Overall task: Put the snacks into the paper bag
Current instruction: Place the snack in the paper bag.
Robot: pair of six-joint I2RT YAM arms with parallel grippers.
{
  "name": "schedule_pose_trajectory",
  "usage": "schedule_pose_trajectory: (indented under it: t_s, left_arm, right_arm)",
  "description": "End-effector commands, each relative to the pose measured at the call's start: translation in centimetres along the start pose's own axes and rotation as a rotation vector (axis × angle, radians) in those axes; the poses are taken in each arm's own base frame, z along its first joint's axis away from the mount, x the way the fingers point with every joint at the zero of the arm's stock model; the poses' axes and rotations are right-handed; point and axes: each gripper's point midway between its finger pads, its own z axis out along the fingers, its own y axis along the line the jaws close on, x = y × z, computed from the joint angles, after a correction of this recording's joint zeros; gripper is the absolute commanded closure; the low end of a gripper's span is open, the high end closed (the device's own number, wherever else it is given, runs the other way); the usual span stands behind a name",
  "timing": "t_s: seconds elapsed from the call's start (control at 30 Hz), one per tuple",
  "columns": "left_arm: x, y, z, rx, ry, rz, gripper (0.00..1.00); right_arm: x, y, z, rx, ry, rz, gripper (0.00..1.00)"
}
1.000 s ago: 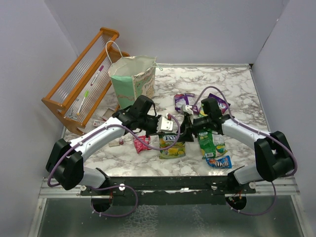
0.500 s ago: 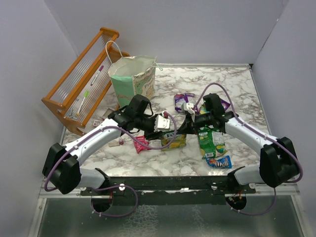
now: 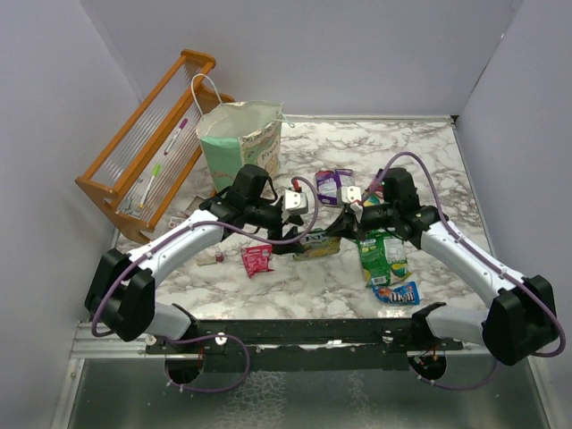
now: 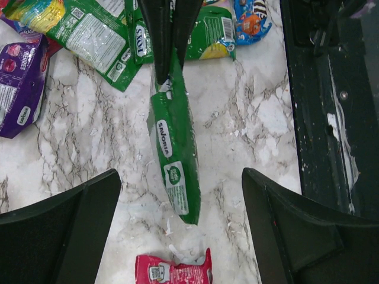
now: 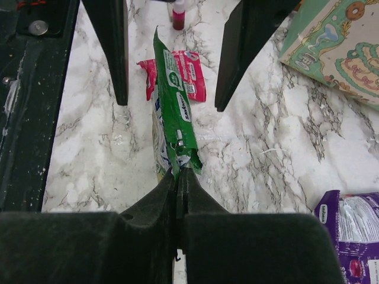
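Note:
A green snack packet hangs edge-on just above the marble. My right gripper is shut on its torn near end. My left gripper is wide open, its fingers on either side of the packet's other end without touching it. From above, both grippers meet mid-table, left gripper and right gripper, over that packet. The mint-green paper bag stands open at the back left. Other snacks lie flat: red, purple, green, blue.
An orange wooden slatted rack leans at the far left beside the bag. A small red-capped tube lies near the red packet. The black base rail runs along the near edge. White walls enclose the table.
My left gripper has opened and let go of the green packet. The right gripper has closed on it. Both wrists moved a little toward the back of the table.

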Motion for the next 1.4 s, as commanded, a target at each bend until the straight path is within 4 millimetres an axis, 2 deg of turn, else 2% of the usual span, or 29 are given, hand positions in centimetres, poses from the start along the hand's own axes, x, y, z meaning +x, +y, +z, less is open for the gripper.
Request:
schedule_pose_trajectory:
  t_s: [0.0, 0.37, 0.43, 0.53, 0.6, 0.63, 0.7, 0.87, 0.97, 1.13, 1.27, 1.37]
  left_arm:
    - [-2.1, -0.4, 0.7, 0.067, -0.08, -0.062, 0.31]
    - [-2.5, -0.9, 0.4, 0.086, -0.089, -0.052, 0.93]
    - [-2.7, -1.1, 0.1, 0.083, -0.087, -0.037, 1.0]
    - [-3.3, -1.1, -0.6, 0.067, -0.085, -0.006, 1.0]
    - [-3.7, -0.9, -1.3, 0.048, -0.091, 0.007, 1.0]
    - [-3.9, -0.8, -1.7, 0.037, -0.097, 0.012, 1.0]
    - [-4.5, -0.4, -2.7, 0.008, -0.111, 0.023, 1.0]
    - [-6.5, 0.4, -6.0, -0.076, -0.151, 0.054, 1.0]
    - [-7.8, 0.8, -8.2, -0.136, -0.169, 0.056, 1.0]
    - [-10.5, 1.5, -11.6, -0.259, -0.176, 0.07, 1.0]
    - [-13.1, 3.0, -14.6, -0.421, -0.187, 0.06, 1.0]
    - [-15.2, 4.7, -17.7, -0.582, -0.222, 0.04, 1.0]
  right_arm:
    - [-2.4, -0.3, -0.9, 0.029, -0.033, -0.045, 0.99]
    - [-2.7, -0.1, -1.6, 0.076, -0.032, -0.049, 0.99]
    - [-2.7, -0.2, -1.8, 0.096, -0.025, -0.054, 0.93]
    - [-2.4, -0.4, -2.2, 0.133, -0.002, -0.051, 0.65]
    - [-2.4, -0.5, -2.7, 0.161, 0.005, -0.049, 0.51]
    - [-2.4, -0.5, -3.0, 0.176, 0.006, -0.048, 0.38]
    - [-2.7, -0.6, -3.9, 0.208, -0.003, -0.05, 0.28]
    - [-2.9, -1.6, -6.5, 0.313, -0.006, -0.052, 0.23]
    - [-2.7, -3.1, -8.6, 0.422, -0.012, -0.036, 0.21]
    - [-3.7, -5.1, -11.7, 0.562, -0.016, -0.018, 0.2]
    - [-4.1, -6.5, -13.0, 0.65, -0.004, 0.005, 0.2]
    - [-4.7, -7.4, -14.3, 0.717, -0.012, 0.046, 0.19]
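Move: The snack to be taken over is a green-yellow packet hanging from the right fingers, its middle about 7 cm right of the left hand, 1 cm back and 3 cm lower. From the left hand, the paper bag stands some 21 cm ahead and 15 cm left, the red pouch 11 cm left and 6 cm back, the purple packet 13 cm right and 15 cm ahead. From the right hand, the held packet's middle is about 6 cm left, 2 cm back, 3 cm lower. Left fingers pinch the packet, right fingers release and withdraw rightward, then left lifts it about 15 cm bagward. ##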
